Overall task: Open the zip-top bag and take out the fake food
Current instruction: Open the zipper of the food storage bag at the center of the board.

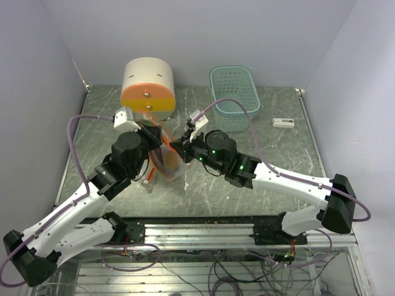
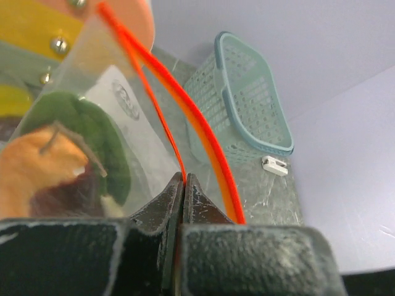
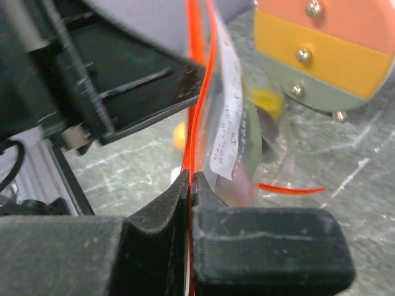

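Observation:
The clear zip-top bag [image 1: 166,161] with orange zip strips hangs in the air between both arms. My left gripper [image 1: 157,137] is shut on one thin orange lip [image 2: 176,145]; the other, thicker strip [image 2: 203,135] runs apart to its right. From the opposite side my right gripper [image 1: 177,147] is shut on an orange lip [image 3: 199,92]. Inside the bag lies the fake food: a green leafy piece [image 2: 92,132], an orange fruit [image 2: 34,169] and a dark red piece [image 2: 65,198].
A round cream-and-orange drawer box [image 1: 148,86] stands just behind the bag. At the back right sits a teal mesh basket [image 1: 234,95], with a small white object [image 1: 283,123] to its right. Grey walls close in on both sides.

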Robot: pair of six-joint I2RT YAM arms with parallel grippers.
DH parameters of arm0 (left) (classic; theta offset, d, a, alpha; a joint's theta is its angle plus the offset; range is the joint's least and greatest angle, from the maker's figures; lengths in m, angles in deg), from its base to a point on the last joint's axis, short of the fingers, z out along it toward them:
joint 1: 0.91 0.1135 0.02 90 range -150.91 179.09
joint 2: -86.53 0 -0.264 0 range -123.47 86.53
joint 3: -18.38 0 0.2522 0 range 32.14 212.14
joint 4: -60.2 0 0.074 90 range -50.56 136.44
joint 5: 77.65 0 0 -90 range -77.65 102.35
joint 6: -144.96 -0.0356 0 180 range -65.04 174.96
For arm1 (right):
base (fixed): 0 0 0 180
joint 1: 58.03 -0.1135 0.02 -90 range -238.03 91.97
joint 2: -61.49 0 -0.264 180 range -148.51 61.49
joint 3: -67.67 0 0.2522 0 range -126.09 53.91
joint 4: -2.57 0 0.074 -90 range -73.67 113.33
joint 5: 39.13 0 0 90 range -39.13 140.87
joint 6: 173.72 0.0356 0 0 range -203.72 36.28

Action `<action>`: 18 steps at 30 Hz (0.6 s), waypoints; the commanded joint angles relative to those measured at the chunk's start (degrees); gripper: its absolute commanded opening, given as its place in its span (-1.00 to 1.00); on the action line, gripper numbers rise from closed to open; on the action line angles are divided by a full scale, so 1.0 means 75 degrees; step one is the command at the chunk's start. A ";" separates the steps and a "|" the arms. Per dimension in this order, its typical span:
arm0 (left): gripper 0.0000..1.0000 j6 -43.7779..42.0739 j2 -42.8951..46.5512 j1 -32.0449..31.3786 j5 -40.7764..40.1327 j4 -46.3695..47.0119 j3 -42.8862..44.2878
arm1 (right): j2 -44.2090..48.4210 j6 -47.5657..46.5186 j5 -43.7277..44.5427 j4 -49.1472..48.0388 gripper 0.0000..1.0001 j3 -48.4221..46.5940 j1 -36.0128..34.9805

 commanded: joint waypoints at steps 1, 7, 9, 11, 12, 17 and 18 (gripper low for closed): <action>-0.86 -0.1155 -0.0738 0.0201 0.0666 -0.0472 0.1274 | 0.0533 0.0136 0.0125 -0.0453 -1.00 -0.0125 -0.0130; -0.86 -0.1403 -0.2523 0.0199 0.1801 -0.0323 0.1991 | 0.1203 0.0931 0.0746 0.0022 -1.00 0.1259 0.0487; -0.86 -0.1280 -0.2796 0.0197 0.2035 0.0292 0.1598 | 0.1342 0.1323 0.0716 0.0191 -1.00 0.1783 0.0866; -0.86 -0.1104 -0.2955 0.0192 0.2137 0.0706 0.1221 | 0.1517 0.1686 0.0692 0.0454 -1.00 0.2361 0.1244; -0.86 -0.1032 -0.3018 0.0180 0.2179 0.0858 0.1044 | 0.1608 0.1793 0.0698 0.0574 -1.00 0.2612 0.1480; -0.86 -0.0881 -0.3422 -0.0209 0.2124 0.1501 0.0564 | 0.2182 0.2114 0.0929 0.0937 -1.00 0.3668 0.1967; -0.87 -0.0881 -0.3561 -0.0325 0.2130 0.1614 0.0581 | 0.2292 0.2148 0.1054 0.1028 -1.00 0.3776 0.1988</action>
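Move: Both grippers already pinch the orange zipper lips of the food storage bag. Its food hangs about 12 cm below the left gripper and 2 cm back, 1 cm right; from the right gripper it is about 12 cm below, level ahead and 2 cm left. From the left gripper, the green basket lies some 24 cm ahead, 26 cm right, and the drawer cabinet about 26 cm ahead, 8 cm left, both roughly 20 cm lower. Keep both grippers shut on the zipper lips and swing the bag in a quick arc: lift both about 3 cm, then drop them fast while sweeping right, to end well below the start, the left about 11 cm lower and 9 cm right, the right 13 cm lower and 14 cm right, so they draw apart. Ease both forward some 3 cm, turn them clockwise some 20 degrees and tip them down. ##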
